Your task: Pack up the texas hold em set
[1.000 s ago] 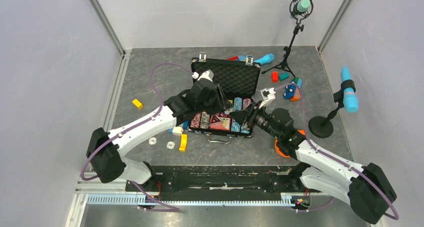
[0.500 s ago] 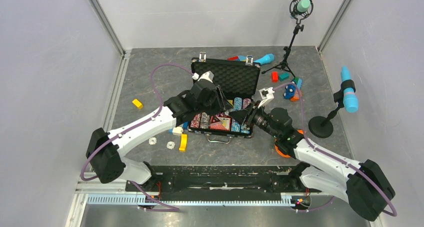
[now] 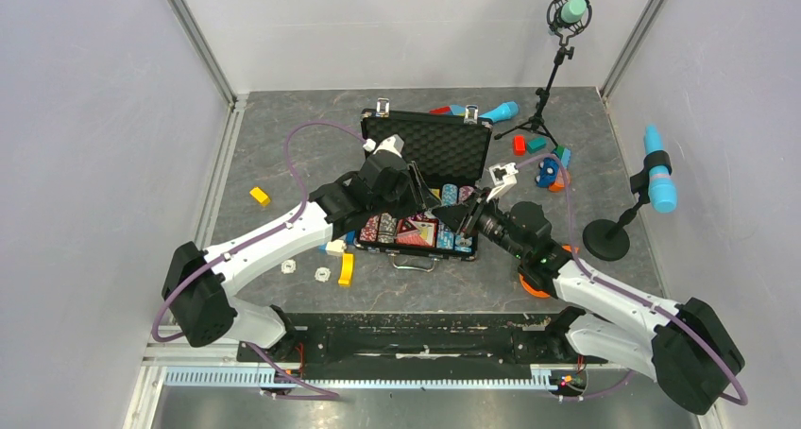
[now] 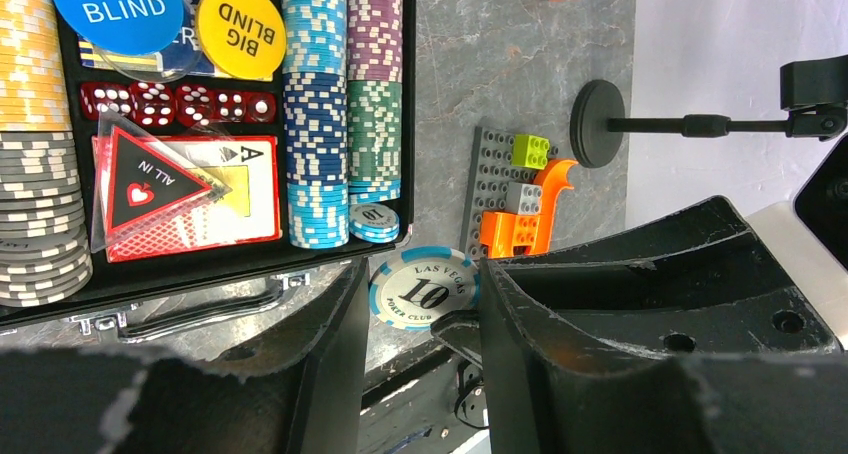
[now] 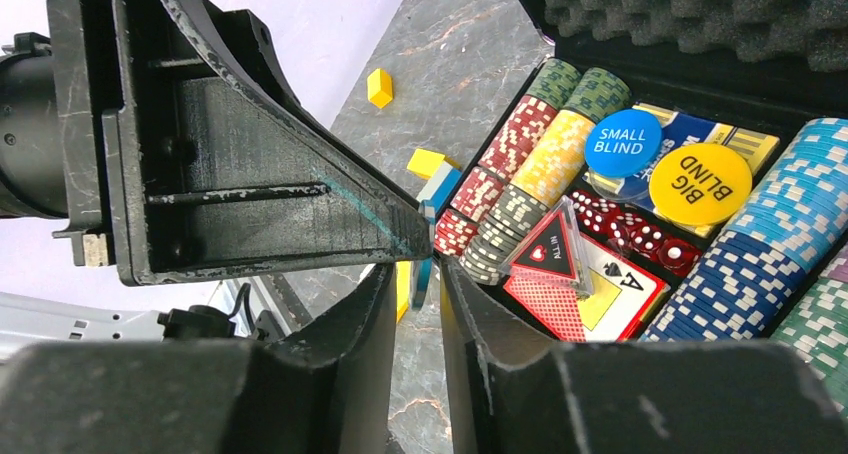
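The black briefcase [image 3: 444, 150] of the texas hold em set lies open mid-table, its foam lid up. Inside it are rows of chips [image 4: 315, 104], a card deck [image 4: 200, 199], red dice [image 4: 180, 102] and two round blind buttons [image 4: 240, 29]. My left gripper [image 4: 422, 269] hovers over the middle of the case, shut on a blue-and-white "10" chip [image 4: 425, 289]. My right gripper [image 5: 415, 269] meets it tip to tip. Its jaws stand narrow on either side of that chip's edge [image 5: 422, 279], with a sliver of gap showing.
Two blue microphones on stands [image 3: 567, 13] [image 3: 658, 179] stand at the back and right. Toy blocks lie scattered: yellow ones [image 3: 260, 196] [image 3: 346, 268] to the left, an orange and grey block plate [image 4: 510, 204] right of the case, and more behind the lid.
The right gripper's jaws have narrowed around the chip's edge, and the right arm has edged a little left. The left gripper has kept still with the chip.
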`<state>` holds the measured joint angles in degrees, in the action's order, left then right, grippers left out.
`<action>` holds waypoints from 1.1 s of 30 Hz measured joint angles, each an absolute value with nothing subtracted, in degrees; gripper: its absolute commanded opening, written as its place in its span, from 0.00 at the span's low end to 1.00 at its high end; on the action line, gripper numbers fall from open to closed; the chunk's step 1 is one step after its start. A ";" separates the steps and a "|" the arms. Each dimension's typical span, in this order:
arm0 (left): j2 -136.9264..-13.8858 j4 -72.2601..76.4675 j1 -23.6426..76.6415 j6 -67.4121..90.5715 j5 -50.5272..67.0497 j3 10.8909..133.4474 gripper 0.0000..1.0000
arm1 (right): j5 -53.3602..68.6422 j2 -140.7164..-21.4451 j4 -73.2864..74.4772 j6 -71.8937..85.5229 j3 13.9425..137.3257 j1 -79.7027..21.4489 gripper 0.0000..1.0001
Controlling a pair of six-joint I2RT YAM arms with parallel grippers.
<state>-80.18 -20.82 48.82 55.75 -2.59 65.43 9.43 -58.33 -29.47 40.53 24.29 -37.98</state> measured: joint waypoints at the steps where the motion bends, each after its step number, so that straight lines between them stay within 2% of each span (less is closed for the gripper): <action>1: -80.18 -20.82 48.82 55.75 -2.59 65.39 0.40 | 9.47 -58.43 -29.58 40.58 24.29 -37.98 0.20; 10: -80.18 -20.80 48.73 55.88 -2.59 65.28 0.40 | 10.52 -59.51 -29.91 40.99 24.29 -37.69 0.00; 14: -80.18 -20.84 48.66 55.90 -2.52 65.28 0.41 | 10.63 -59.61 -29.98 41.06 24.29 -37.63 0.00; 15: -80.18 -20.84 48.66 55.90 -2.52 65.28 0.44 | 10.63 -59.61 -29.98 41.04 24.29 -37.63 0.00; 17: -80.18 -20.82 48.66 55.90 -2.52 65.25 0.60 | 10.66 -59.61 -29.95 40.93 24.29 -37.65 0.00; 21: -80.16 -20.84 48.31 56.16 -2.48 65.23 0.80 | 10.70 -59.24 -29.30 39.05 24.43 -37.65 0.00; 25: -79.40 -21.06 46.30 56.07 -2.20 65.17 0.86 | 10.17 -56.93 -26.22 34.30 24.80 -37.65 0.00; 33: -70.43 -25.26 36.84 53.04 -1.39 63.77 0.88 | 7.62 -50.65 -17.21 13.23 26.37 -37.65 0.00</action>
<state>-70.43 -25.26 36.84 53.04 -1.39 63.77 7.62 -50.65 -17.21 13.23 26.37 -37.65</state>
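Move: The white-and-blue 10 chip is at both sets of fingertips: still in the left gripper's grasp, its middle about 1 cm ahead, 1 cm right and 1 cm below that hand, and about 1 cm ahead and 1 cm left of the right hand. From the right hand, the playing cards in the case lie roughly 3 cm ahead, 4 cm left and 17 cm down; the small blue chip stack is about 8 cm right, 1 cm back and 17 cm down. Hold the left gripper steady with the chip while the right fingers, already around its edge, close until they pinch it. Then open the left fingers wide and draw that hand off some 8 cm left, rising and going forward 3 to 4 cm. As it clears, carry the chip about 3 cm right, rolling the right wrist some 25 degrees so the hand's left side dips. ##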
